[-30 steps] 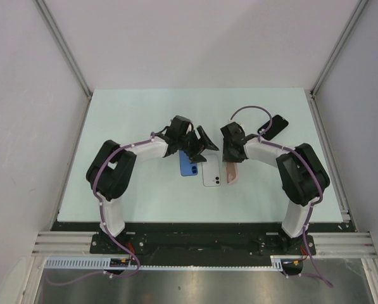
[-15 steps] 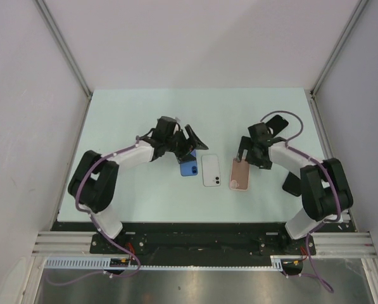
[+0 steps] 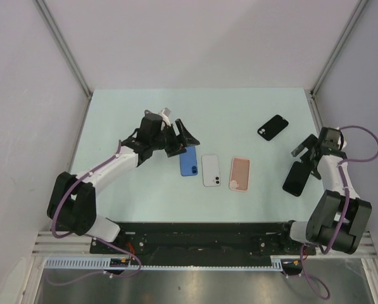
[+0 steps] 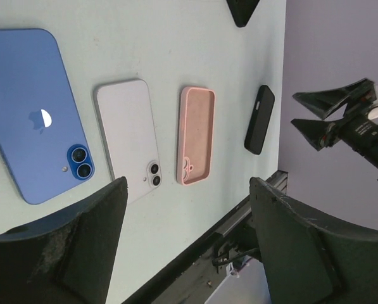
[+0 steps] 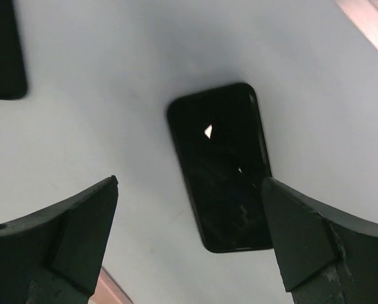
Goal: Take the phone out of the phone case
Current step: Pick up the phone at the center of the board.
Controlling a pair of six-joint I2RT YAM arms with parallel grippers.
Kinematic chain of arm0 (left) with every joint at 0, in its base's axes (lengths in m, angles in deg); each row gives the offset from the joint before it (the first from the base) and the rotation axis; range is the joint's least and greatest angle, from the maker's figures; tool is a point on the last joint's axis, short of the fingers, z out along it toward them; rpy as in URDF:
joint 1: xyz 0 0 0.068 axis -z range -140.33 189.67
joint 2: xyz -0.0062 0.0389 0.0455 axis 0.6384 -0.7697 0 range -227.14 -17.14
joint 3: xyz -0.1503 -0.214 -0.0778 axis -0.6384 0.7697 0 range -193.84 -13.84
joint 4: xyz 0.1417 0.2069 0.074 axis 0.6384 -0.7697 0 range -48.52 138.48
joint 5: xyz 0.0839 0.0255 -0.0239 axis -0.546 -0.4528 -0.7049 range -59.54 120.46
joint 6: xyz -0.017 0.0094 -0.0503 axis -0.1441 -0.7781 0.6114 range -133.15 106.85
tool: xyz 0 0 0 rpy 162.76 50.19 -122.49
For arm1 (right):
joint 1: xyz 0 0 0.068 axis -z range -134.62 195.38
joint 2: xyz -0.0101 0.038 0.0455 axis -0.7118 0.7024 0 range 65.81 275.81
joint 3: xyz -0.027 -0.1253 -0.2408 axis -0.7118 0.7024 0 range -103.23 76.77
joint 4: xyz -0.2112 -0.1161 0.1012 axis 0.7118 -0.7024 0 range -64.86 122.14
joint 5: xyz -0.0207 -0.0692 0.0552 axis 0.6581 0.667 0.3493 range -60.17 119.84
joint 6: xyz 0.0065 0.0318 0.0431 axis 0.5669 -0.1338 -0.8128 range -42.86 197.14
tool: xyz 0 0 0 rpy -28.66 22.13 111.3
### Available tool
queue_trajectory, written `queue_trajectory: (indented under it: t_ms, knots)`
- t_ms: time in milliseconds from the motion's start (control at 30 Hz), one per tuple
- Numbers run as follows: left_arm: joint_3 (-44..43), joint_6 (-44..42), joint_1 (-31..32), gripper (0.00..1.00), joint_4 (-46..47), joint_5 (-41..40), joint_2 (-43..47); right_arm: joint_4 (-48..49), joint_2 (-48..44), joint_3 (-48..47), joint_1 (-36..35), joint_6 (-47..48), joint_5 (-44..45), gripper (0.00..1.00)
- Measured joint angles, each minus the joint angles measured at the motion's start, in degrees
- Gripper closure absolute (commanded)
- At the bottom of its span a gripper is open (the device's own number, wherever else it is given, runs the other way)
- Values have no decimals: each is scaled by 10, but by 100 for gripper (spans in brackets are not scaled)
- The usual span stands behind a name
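An empty pink phone case (image 3: pixel 240 173) (image 4: pixel 196 136) lies flat with its open side up. Just left of it a white phone (image 3: pixel 211 170) (image 4: pixel 128 136) lies back up, apart from the case. My left gripper (image 3: pixel 185 140) (image 4: pixel 185 253) hovers open behind a blue phone (image 3: pixel 189 163) (image 4: pixel 30 120), holding nothing. At the right side of the table my right gripper (image 3: pixel 307 161) (image 5: pixel 189 247) stands wide open above a black phone (image 3: pixel 296 178) (image 5: pixel 220 164) lying screen up, with nothing between its fingers.
A black case (image 3: pixel 273 126) (image 5: pixel 2 50) lies at the back right of the table. The table's right rail (image 3: pixel 331 158) runs close to the right arm. The black base rail (image 3: pixel 195 231) lines the near edge.
My right gripper let go of the pink case, opened wide and swung right to hover over the black phone. The left arm pulled back to the left, away from the phones.
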Motion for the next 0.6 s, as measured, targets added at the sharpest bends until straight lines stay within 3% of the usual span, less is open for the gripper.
queue_trajectory:
  t_ms: [100, 333, 600]
  knots:
    - [0, -17, 0, 19, -13, -3, 7, -4, 13, 37, 45, 5, -25, 0]
    - [13, -37, 5, 19, -23, 14, 6, -3, 76, 57, 48, 17, -46, 0]
    - [19, -47, 6, 19, -22, 38, -11, -16, 120, 36, -16, 36, 35, 3]
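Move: The black phone on the right side of the board lies about 10 cm below the right hand and some 3 cm back, level with it sideways. From that phone, the empty black case is about 24 cm farther out and 11 cm to the left; the pink case is some 25 cm to the left and 2 cm farther out. From the left hand, the black phone lies about 47 cm to the right, 5 cm back and 16 cm below. No grip yet: the right hand sinks about 8 cm onto the black phone, drawing back some 4 cm early on and then going almost straight down, fingers still wide open and coming down astride the phone's long sides while the wrist tips nearly 20 degrees steeper. The open left hand eases down and back about 3 cm. ##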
